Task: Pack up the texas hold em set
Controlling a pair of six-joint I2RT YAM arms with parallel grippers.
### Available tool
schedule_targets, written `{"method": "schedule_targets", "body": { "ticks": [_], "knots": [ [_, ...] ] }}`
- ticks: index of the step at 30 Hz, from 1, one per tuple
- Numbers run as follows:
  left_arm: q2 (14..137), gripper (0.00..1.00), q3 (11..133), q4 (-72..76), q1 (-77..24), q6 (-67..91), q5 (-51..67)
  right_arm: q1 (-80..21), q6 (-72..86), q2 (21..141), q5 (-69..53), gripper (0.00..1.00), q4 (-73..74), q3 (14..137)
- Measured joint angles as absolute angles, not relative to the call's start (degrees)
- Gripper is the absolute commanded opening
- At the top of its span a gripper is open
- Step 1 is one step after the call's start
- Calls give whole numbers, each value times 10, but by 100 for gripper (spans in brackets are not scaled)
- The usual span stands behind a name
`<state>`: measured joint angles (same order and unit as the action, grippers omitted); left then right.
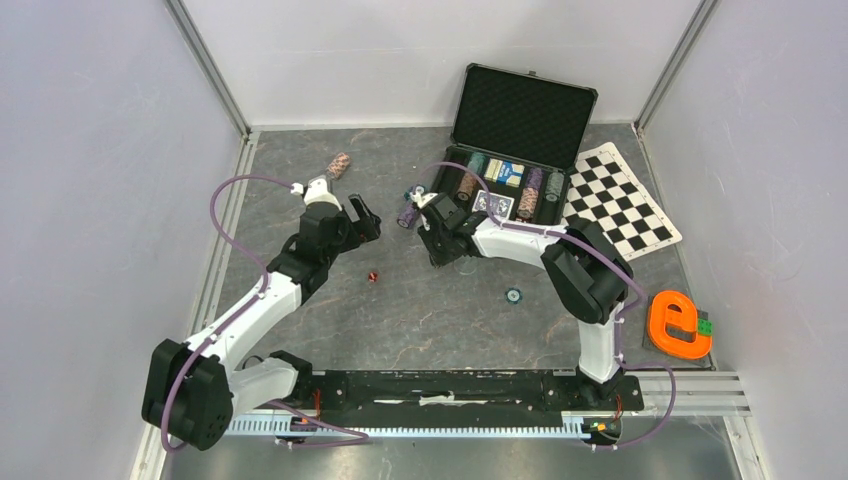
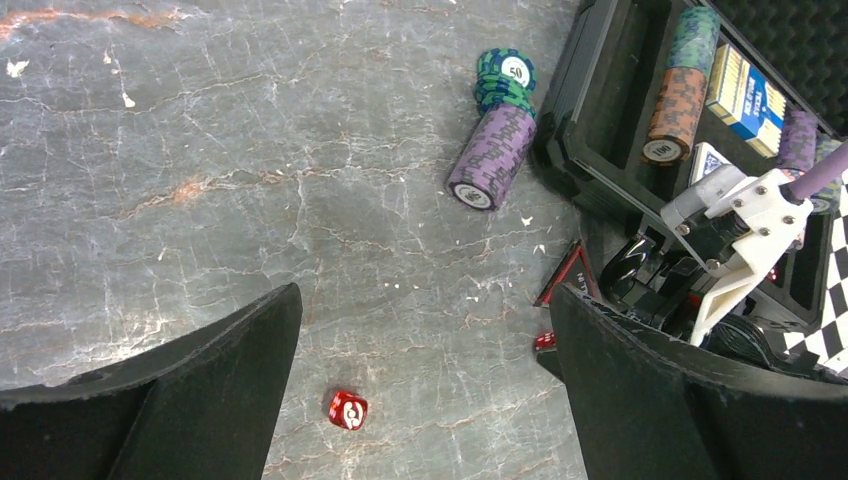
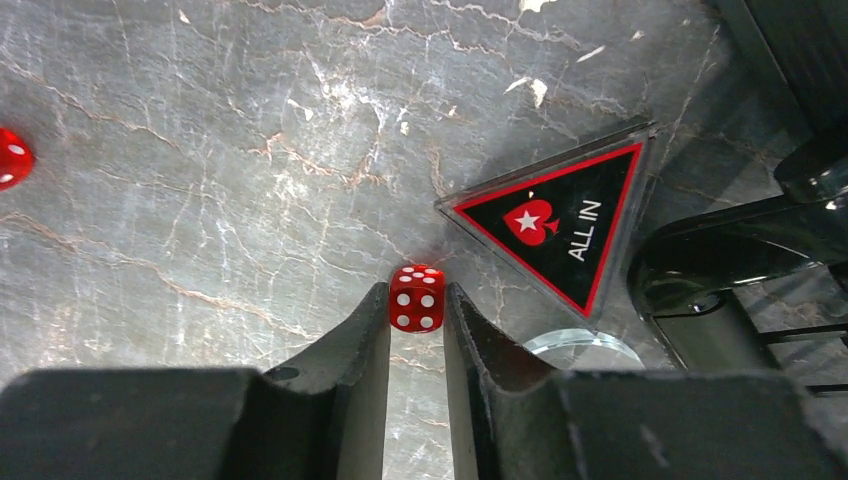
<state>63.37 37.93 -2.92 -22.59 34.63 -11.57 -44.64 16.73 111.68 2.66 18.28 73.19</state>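
The black case [image 1: 470, 150] lies open at the back, lid up, with chip stacks and blue card decks [image 1: 505, 172] in its tray. My right gripper [image 3: 417, 308] is shut on a small red die [image 3: 417, 297] at its fingertips, low over the table, next to the red triangular "ALL IN" marker [image 3: 560, 225]. In the top view the right gripper [image 1: 437, 255] is in front of the case. My left gripper [image 2: 423, 300] is open and empty above a second red die [image 2: 347, 409]. A purple chip stack [image 2: 492, 158] and a green one [image 2: 505, 75] lie beside the case.
Another chip stack [image 1: 338, 165] lies at the back left and a single chip [image 1: 513, 295] lies in front of the right arm. The checkered mat [image 1: 620, 200] lies right of the case. The orange ring-shaped object [image 1: 678, 325] sits at the right edge.
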Motion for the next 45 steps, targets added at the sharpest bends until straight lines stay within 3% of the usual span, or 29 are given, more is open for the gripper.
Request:
{"method": "schedule_targets", "body": {
  "ticks": [9, 15, 30, 32, 36, 38, 45],
  "knots": [
    [659, 100, 382, -9, -226, 320, -94, -436, 166, 1112, 30, 20, 190, 763],
    [711, 100, 404, 1, -226, 283, -56, -373, 162, 1106, 28, 19, 195, 808],
    [848, 100, 487, -2, -230, 235, -30, -312, 162, 1129, 33, 25, 206, 878],
    [855, 100, 495, -4, -230, 229, -30, -311, 161, 1136, 37, 28, 209, 883],
    [874, 100, 515, -4, -231, 223, -30, -310, 161, 1145, 42, 54, 220, 891],
    [886, 100, 526, -9, -233, 218, -31, -310, 156, 1145, 44, 60, 221, 893],
    [907, 100, 561, -36, -225, 208, -43, -310, 146, 1130, 41, 62, 214, 877]
  ]
}}
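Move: My right hand has the red die between its fingertips at the table; the slot end in front of the left orange chips lies about 12 cm ahead and 6 cm right. From the die, the all-in triangle is 5 cm ahead, 3 cm right; the card deck 13 cm ahead, 11 cm right. From my open left hand, the purple chips lie some 10 cm ahead, 8 cm right and 12 cm below, the green chips 5 cm beyond them and the loose die 4 cm back, directly in line. I lift the pinched die off the table with my right hand and sweep it about 12 cm forward and 6 cm right, rising some 7 cm over the case's front rim, then open the fingers above the slot. Meanwhile my left hand, wide open, closes in on the purple chips, forward, down and to the right, swinging its fingers clockwise by roughly 15 degrees. ##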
